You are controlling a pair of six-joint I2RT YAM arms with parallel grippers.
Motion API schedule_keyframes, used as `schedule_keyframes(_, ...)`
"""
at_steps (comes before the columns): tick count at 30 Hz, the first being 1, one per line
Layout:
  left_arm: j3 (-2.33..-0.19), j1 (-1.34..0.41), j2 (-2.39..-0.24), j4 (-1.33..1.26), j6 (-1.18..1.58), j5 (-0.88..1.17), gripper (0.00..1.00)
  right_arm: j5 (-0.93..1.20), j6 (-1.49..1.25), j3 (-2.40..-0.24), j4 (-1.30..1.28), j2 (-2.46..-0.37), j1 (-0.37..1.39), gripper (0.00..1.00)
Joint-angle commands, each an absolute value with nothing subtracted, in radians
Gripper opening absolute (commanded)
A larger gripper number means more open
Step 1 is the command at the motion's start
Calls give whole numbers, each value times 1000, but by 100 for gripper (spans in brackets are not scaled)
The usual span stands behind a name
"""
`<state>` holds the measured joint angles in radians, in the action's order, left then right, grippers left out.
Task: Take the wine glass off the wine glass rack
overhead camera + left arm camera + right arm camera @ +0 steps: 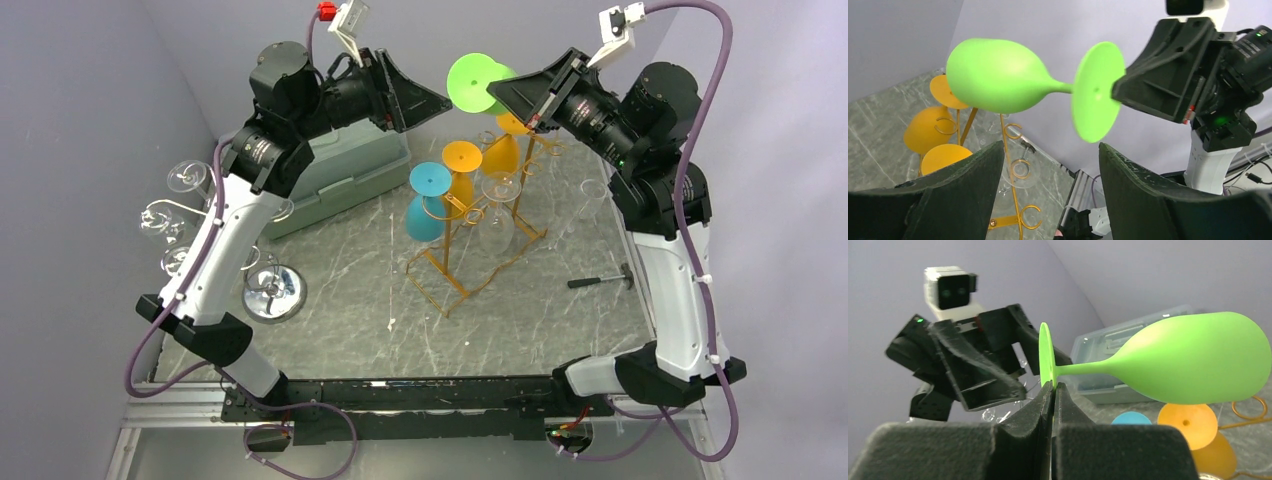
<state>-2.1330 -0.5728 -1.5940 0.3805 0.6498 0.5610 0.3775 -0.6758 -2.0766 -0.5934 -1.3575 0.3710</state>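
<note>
A bright green wine glass (475,82) (998,75) (1193,357) hangs in the air on its side, above and behind the wine glass rack (440,275) (1007,150). My right gripper (503,95) (1053,387) is shut on the rim of its round foot. My left gripper (440,100) (1050,147) faces it from the left, open, its fingers just below the glass with nothing between them. A blue glass (425,205), two orange glasses (462,170) and a clear glass (497,215) hang upside down on the golden wire rack.
A chrome round-based stand (272,292) with clear glasses stands at the left. A pale grey-green lidded box (345,170) sits at the back left. A small dark tool (600,281) lies at the right, a clear glass (592,195) behind it.
</note>
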Motion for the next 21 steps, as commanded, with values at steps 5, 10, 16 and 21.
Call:
schedule_keyframes(5,-2111,-525,-1577,211,782,678,71,438,-650,-2107,-461,-1380,408,0)
schedule_keyframes(10,-2084,-518,-1578,134,846,723,67,461,-650,-2118,-448,-1401,412,0)
schedule_keyframes(16,-2062,-517,-1583,96,882,740,58,514,-651,-2093,-396,-1401,414,0)
schedule_keyframes(21,-2039,-515,-1574,65,914,750,43,561,-649,-2070,-356,-1400,414,0)
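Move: The green wine glass hangs upside down in the right gripper, its foot about 3 cm to the left of this hand and 1 cm ahead; the left gripper waits about 7 cm to the right hand's left, 2 cm back and 2 cm lower. From the left gripper, the green foot lies some 4 cm right, 3 cm ahead and 2 cm up. Roughly 13 cm below the left gripper, the near orange foot is 2 cm ahead and 2 cm right, the blue foot 1 cm back and 3 cm left. Carry the green glass with the right gripper about 3.5 cm left to the left gripper, turning slightly counter-clockwise and keeping the pinch on its foot. Hold the left gripper nearly in place, lift it about 1.5 cm, turn it a little clockwise, and narrow its open jaws above and below the foot's near edge without shutting them. ##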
